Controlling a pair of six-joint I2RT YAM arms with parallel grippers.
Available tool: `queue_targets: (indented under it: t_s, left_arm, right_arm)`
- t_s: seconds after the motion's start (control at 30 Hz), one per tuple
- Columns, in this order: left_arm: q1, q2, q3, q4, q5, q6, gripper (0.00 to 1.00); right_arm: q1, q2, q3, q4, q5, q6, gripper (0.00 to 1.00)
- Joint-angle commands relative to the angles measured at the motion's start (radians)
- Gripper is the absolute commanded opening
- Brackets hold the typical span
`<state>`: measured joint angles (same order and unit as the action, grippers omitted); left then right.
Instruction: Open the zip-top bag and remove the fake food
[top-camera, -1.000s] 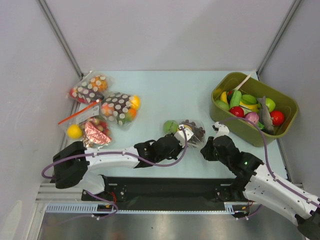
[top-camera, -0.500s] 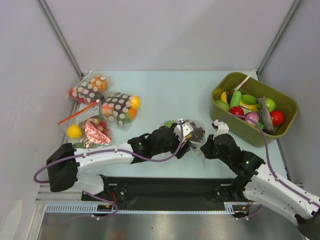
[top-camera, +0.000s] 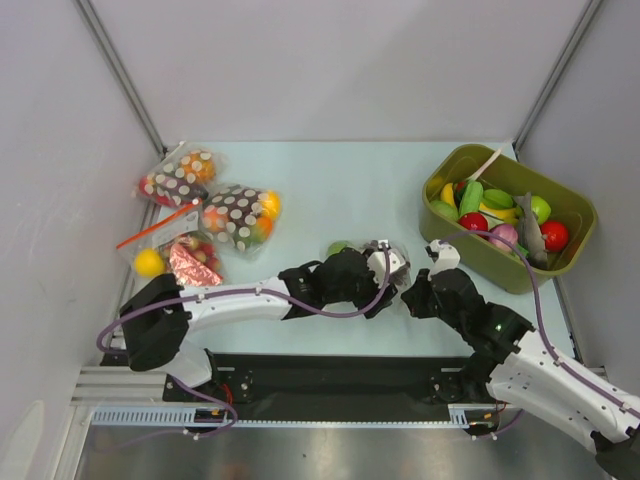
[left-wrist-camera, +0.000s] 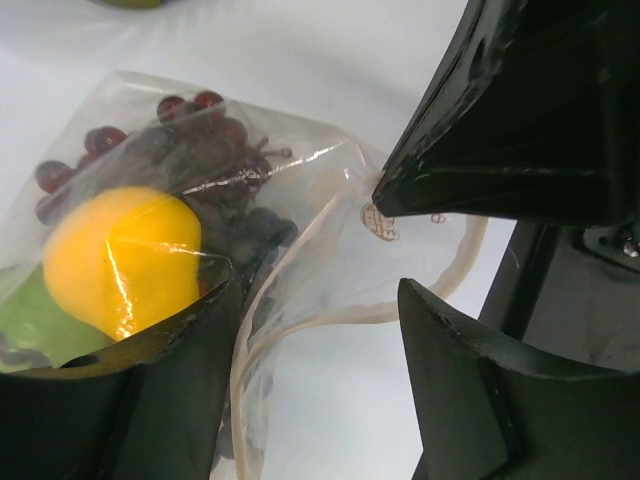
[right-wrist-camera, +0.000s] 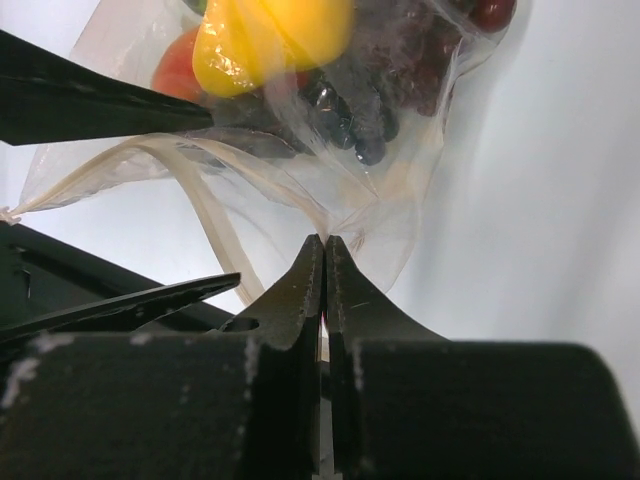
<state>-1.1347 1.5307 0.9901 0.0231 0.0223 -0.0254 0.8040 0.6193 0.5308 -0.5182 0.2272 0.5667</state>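
The clear zip-top bag (top-camera: 388, 260) lies at the table's middle, with the fake food inside. In the left wrist view the bag (left-wrist-camera: 300, 190) shows a yellow pear (left-wrist-camera: 120, 255), dark grapes (left-wrist-camera: 205, 140) and a green piece (left-wrist-camera: 30, 320). My left gripper (left-wrist-camera: 320, 300) is open and straddles the bag's pale zip strip (left-wrist-camera: 330, 320) at its partly parted mouth. My right gripper (right-wrist-camera: 325, 242) is shut, pinching the thin plastic lip of the bag (right-wrist-camera: 380, 200). An orange-red piece (right-wrist-camera: 178, 65) shows beside the pear (right-wrist-camera: 270, 35). From above, both grippers (top-camera: 382, 290) (top-camera: 410, 292) meet at the bag's near side.
An olive bin (top-camera: 505, 272) full of toy food stands at the right. Two brown dotted bags (top-camera: 235, 215) (top-camera: 180, 175) lie at the left, with a bag with a red zip strip (top-camera: 185, 262) and a yellow ball (top-camera: 149, 263). Grey walls close in on both sides.
My left gripper has opened and shifted right onto the bag's mouth. My right gripper is closed on the bag's lip and has stayed almost in place.
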Motion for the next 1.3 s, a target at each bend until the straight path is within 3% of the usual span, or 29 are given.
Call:
queue_targets:
  t_s: [0.0, 0.47, 0.67, 0.87, 0.97, 1.1, 1.27]
  left_arm:
    - [0.001, 0.023, 0.051, 0.001, -0.005, 0.019, 0.69]
    - [0.001, 0.077, 0.076, 0.009, -0.056, 0.012, 0.58]
    - [0.004, 0.123, 0.119, -0.015, -0.071, 0.019, 0.4]
    - [0.003, 0.098, 0.097, -0.015, -0.09, 0.018, 0.13]
    - [0.003, 0.086, 0.097, -0.046, -0.107, 0.015, 0.04]
    - [0.003, 0.043, 0.053, -0.042, -0.177, -0.03, 0.0]
    - [0.004, -0.044, 0.005, -0.037, -0.232, -0.083, 0.0]
  right_arm:
    - [0.006, -0.012, 0.018, 0.03, 0.0, -0.01, 0.0]
    - [0.006, 0.013, 0.001, 0.064, -0.017, -0.011, 0.0]
    - [0.006, 0.014, 0.008, 0.072, -0.014, -0.014, 0.0]
    - [0.006, 0.033, 0.024, 0.086, 0.029, -0.044, 0.0]
    - [-0.012, 0.074, 0.035, 0.118, 0.05, -0.07, 0.0]
    - [-0.112, 0.14, 0.067, 0.184, 0.038, -0.106, 0.0]
    - [-0.27, 0.253, 0.104, 0.34, -0.096, -0.168, 0.0]
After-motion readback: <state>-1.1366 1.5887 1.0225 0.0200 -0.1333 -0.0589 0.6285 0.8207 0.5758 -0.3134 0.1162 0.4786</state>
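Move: The slack mouth of the zip-top bag lies close to the left fingertips, about 2 cm ahead, 1 cm right and 2 cm below; it is some 3 cm left of the right fingers, 1 cm ahead and 1 cm lower. From the left hand, the yellow fruit is about 7 cm ahead, 5 cm left and 6 cm down, the grapes some 7 cm ahead and 2 cm right, the green fruit roughly 11 cm ahead and 11 cm left, both also 6 cm down. Down about 2 cm and a little forward, the open left gripper settles over the bag's mouth, then closes fully and pinches the film, edging up again at the end. The right hand, still shut on the film beside it, holds nearly still until the left has almost closed, then heads forward about 5 cm towards the bagged fruit, speeding up. ##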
